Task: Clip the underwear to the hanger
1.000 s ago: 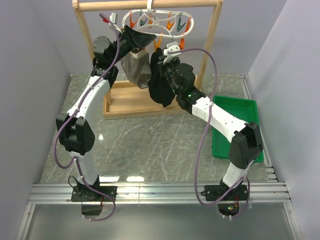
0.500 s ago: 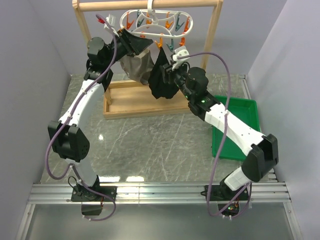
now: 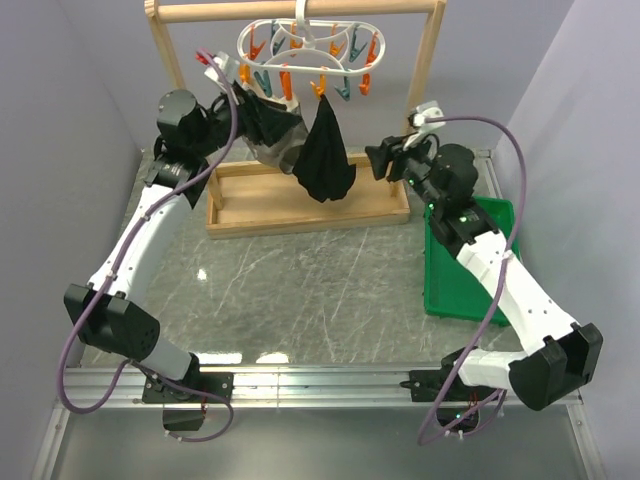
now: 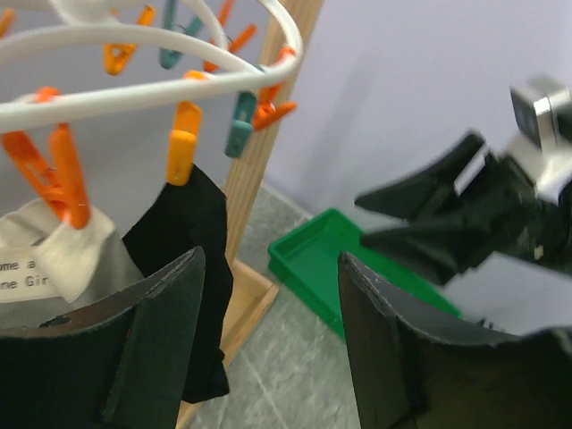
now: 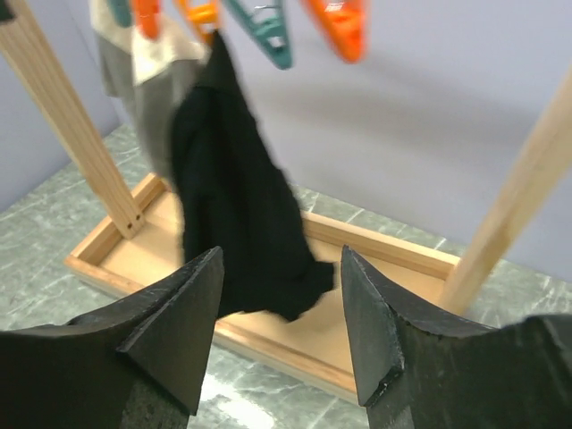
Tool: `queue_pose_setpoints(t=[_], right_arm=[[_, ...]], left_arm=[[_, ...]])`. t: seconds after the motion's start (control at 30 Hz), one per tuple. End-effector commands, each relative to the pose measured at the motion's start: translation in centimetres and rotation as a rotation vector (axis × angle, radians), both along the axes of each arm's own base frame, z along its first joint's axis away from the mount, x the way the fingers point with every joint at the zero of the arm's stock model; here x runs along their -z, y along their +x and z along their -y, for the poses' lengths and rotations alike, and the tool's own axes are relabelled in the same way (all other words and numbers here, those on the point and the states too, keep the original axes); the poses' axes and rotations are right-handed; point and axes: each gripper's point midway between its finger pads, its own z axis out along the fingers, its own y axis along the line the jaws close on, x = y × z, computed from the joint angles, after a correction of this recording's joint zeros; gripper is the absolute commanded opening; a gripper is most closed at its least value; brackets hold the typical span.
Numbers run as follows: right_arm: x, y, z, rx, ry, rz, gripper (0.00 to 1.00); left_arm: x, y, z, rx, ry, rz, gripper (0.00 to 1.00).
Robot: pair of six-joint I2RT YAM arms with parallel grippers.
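Note:
The black underwear [image 3: 323, 157] hangs limp from one orange peg of the white hanger [image 3: 300, 45], which hooks over the rack's top bar. It also shows in the left wrist view, underwear [image 4: 183, 237] under an orange peg on the hanger [image 4: 134, 94]. The right wrist view has the underwear [image 5: 237, 223] straight ahead. My left gripper [image 3: 262, 103] is open and empty, just left of the underwear by the grey-beige garment; left gripper [image 4: 268, 264]. My right gripper [image 3: 380, 162] is open and empty, apart from the underwear on its left; right gripper [image 5: 279, 259].
A grey-beige garment [image 3: 270, 142] is pegged left of the underwear. The tall wooden rack [image 3: 427, 70] stands on a wooden base tray [image 3: 300, 208]. A green tray [image 3: 470, 262] lies on the table at the right, under my right arm.
My right gripper opened, let go of the underwear and drew back to the right. My left gripper widened and drew back left. The underwear now hangs from the peg alone.

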Motion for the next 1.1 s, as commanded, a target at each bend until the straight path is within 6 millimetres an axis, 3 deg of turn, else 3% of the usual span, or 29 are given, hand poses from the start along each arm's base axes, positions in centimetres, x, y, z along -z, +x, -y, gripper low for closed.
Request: queue_pose_setpoints(t=[0.0,0.1,0.27,0.43,0.8,0.93,1.03,1.07], right_arm=[[-2.0,-0.5,0.0,-0.104,0.044,0.020,0.62],[-3.4,0.1,-0.3,-0.156,0.024,0.081,0.61],[-5.8,2.9,-0.1,-0.177,-0.046,0.217,0.63],[-7.5,5.1,-1.1,-0.234,-0.092,0.303,0.65],[-8.3,9.8,-2.7,-0.246,-0.129,0.380,0.65],[-8.7,10.2,-3.0,-0.251,-0.125,0.403,0.53],[-9.0,9.6,-3.0,-0.263,-0.129,0.420,0.37],[-9.0,9.4,-3.1,-0.263,-0.135,0.425,0.27]], left_arm=[[-0.2,-2.6,1.7,0.063,0.133,0.136,0.65],[-0.7,-4.2,2.8,0.153,0.146,0.217,0.66],[-1.0,-4.1,3.9,0.193,0.124,0.234,0.63],[-1.7,-4.6,4.7,0.237,0.117,0.286,0.63],[-2.9,-5.4,5.0,0.269,0.063,0.303,0.63],[-3.0,-5.2,4.9,0.258,0.048,0.284,0.63],[-3.8,-4.9,4.7,0.234,0.027,0.275,0.62],[-4.3,-4.7,4.8,0.231,0.009,0.259,0.61]])
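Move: The orange clip at the hanger's right end lies about 12 cm ahead of the right hand, 3 cm left and 5 cm above. Left of that hand, the teal clip is 11 cm ahead and 8 cm left, the yellow clip 11 cm ahead and 13 cm left, both 5 cm up. For the left hand, the black underwear hangs roughly 14 cm ahead, 9 cm right and 12 cm lower; the grey underwear 12 cm ahead, 2 cm left and 10 cm lower. The right-end orange clip is reached by the open right hand, which swings about 11 cm forward, rising some 4 cm and easing left, tips tilting up and turning counter-clockwise; its fingers then close partway around the clip's lower end. The open left hand shifts about 5 cm right and 4 cm back, crossing in front of the black underwear, turning some 15 degrees clockwise with its tips lifting. ##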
